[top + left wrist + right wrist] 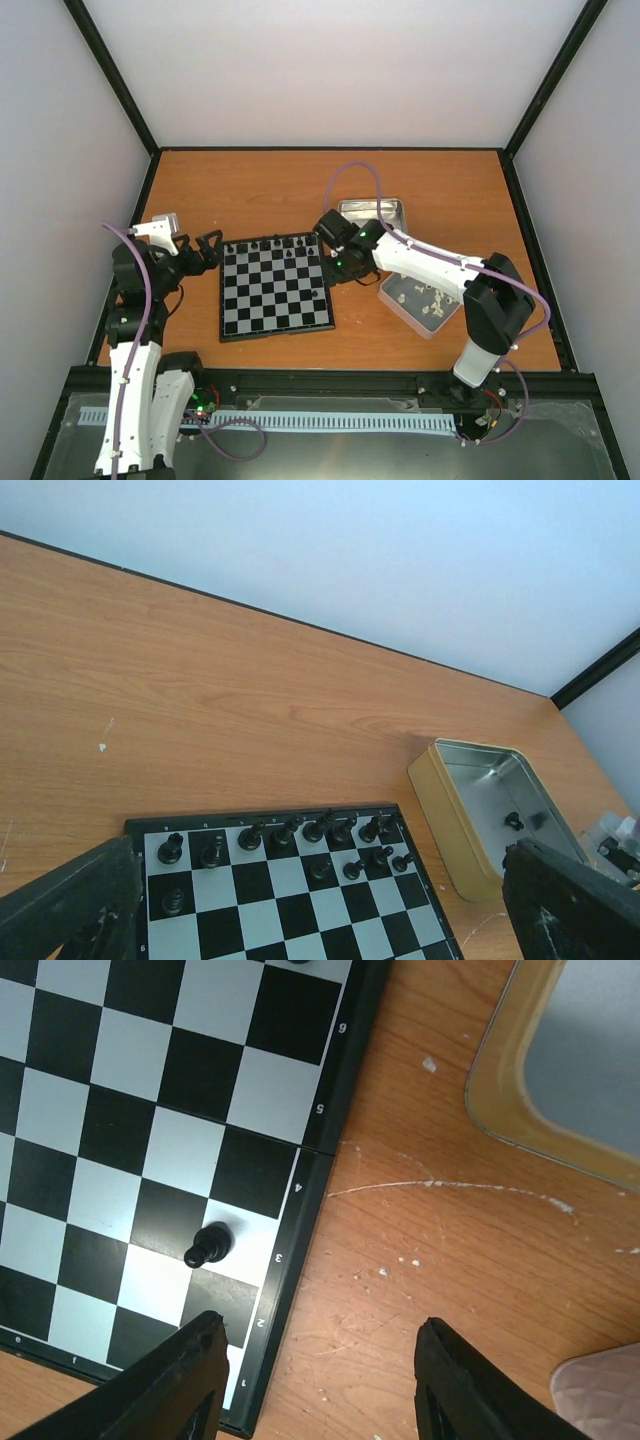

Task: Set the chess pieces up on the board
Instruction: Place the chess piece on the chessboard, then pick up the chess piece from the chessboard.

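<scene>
The board (275, 300) lies flat in the middle of the table, with several black chess pieces (285, 246) standing along its far rows. In the left wrist view these chess pieces (315, 830) line the board's (300, 910) far edge. My left gripper (207, 248) hovers open just left of the board, its fingers (70, 905) empty. My right gripper (320, 1360) stands open over the board's right edge (300, 1220), nothing between its fingers (190, 1380). A lone black pawn (208, 1245) stands on a light square just ahead of its left finger.
A silver tin (372, 214) sits beyond the board's far right corner and holds one black piece (513, 821). A second tin (420, 300) with several white pieces lies to the right, under my right arm. Walls close in the table at the back and sides.
</scene>
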Controlling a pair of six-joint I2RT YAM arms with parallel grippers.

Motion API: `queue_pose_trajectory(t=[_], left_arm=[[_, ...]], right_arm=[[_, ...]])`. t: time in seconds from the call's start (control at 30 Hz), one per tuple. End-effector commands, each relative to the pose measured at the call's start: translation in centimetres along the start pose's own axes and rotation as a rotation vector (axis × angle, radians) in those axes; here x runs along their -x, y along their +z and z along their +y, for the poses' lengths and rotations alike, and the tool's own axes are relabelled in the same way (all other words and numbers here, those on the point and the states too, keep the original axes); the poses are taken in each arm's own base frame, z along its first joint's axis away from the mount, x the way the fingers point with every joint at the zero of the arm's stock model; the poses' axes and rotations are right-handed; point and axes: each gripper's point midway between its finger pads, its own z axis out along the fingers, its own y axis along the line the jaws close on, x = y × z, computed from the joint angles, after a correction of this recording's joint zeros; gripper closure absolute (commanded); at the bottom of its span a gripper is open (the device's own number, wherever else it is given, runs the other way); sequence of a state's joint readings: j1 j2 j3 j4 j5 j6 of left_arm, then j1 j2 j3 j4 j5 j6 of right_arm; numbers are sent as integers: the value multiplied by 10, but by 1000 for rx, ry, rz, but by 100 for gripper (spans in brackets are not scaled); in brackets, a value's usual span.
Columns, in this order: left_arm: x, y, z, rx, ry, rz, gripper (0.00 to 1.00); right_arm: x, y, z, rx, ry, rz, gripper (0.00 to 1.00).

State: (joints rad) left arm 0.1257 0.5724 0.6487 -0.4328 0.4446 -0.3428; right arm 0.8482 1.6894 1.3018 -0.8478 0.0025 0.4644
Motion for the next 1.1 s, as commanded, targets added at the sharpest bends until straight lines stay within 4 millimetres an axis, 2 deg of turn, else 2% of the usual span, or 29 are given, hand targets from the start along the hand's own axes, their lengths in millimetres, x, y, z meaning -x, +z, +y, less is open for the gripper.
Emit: queue_pose_trajectory(t=[0.0, 0.13, 0.23, 0.37, 0.63, 0.93, 1.07], left_arm=[[10, -7, -7, -16, 15, -55, 0], [11, -8, -9, -23, 21, -58, 0], [12, -9, -9, -18, 22, -67, 0], [13, -11, -8, -12, 22, -75, 0], [12, -9, -6, -6, 17, -69, 0], [13, -10, -6, -3, 19, -75, 0], [13, -10, -6, -4, 20, -77, 0]], right_arm=[[6, 10, 12, -6, 8, -51, 49], [3, 19, 35, 37, -44, -43, 51], [0, 32, 43, 23, -64, -18, 53], [-1, 45, 41, -25, -58, -14, 57], [-7, 59, 50, 15, -78, 21, 71], [-9, 63, 59, 42, -88, 41, 73], [-10, 67, 58, 35, -91, 48, 83]])
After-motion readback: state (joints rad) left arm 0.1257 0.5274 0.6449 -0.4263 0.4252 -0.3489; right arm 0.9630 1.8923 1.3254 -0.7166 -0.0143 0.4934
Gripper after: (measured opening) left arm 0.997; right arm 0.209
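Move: The lone black pawn near the board's right edge stands roughly 5 cm to the right hand's left, 2 cm nearer the base and 7 cm below it. The nearest back-row pawn is some 10 cm farther out than that pawn, about 6 cm left of the hand. The metal tin's middle lies about 9 cm ahead of the hand and 8 cm to its right. From the left hand, the lone pawn is about 22 cm right, 3 cm back and far below. The half-open right fingers come down astride the lone pawn's head and narrow to a small gap around it; whether both pads already touch can't be seen. To get there the hand swings left about 5 cm and sinks some 6 cm, mostly left at first and then steeply down, drawing back slightly, the fingers kept pointing down. ##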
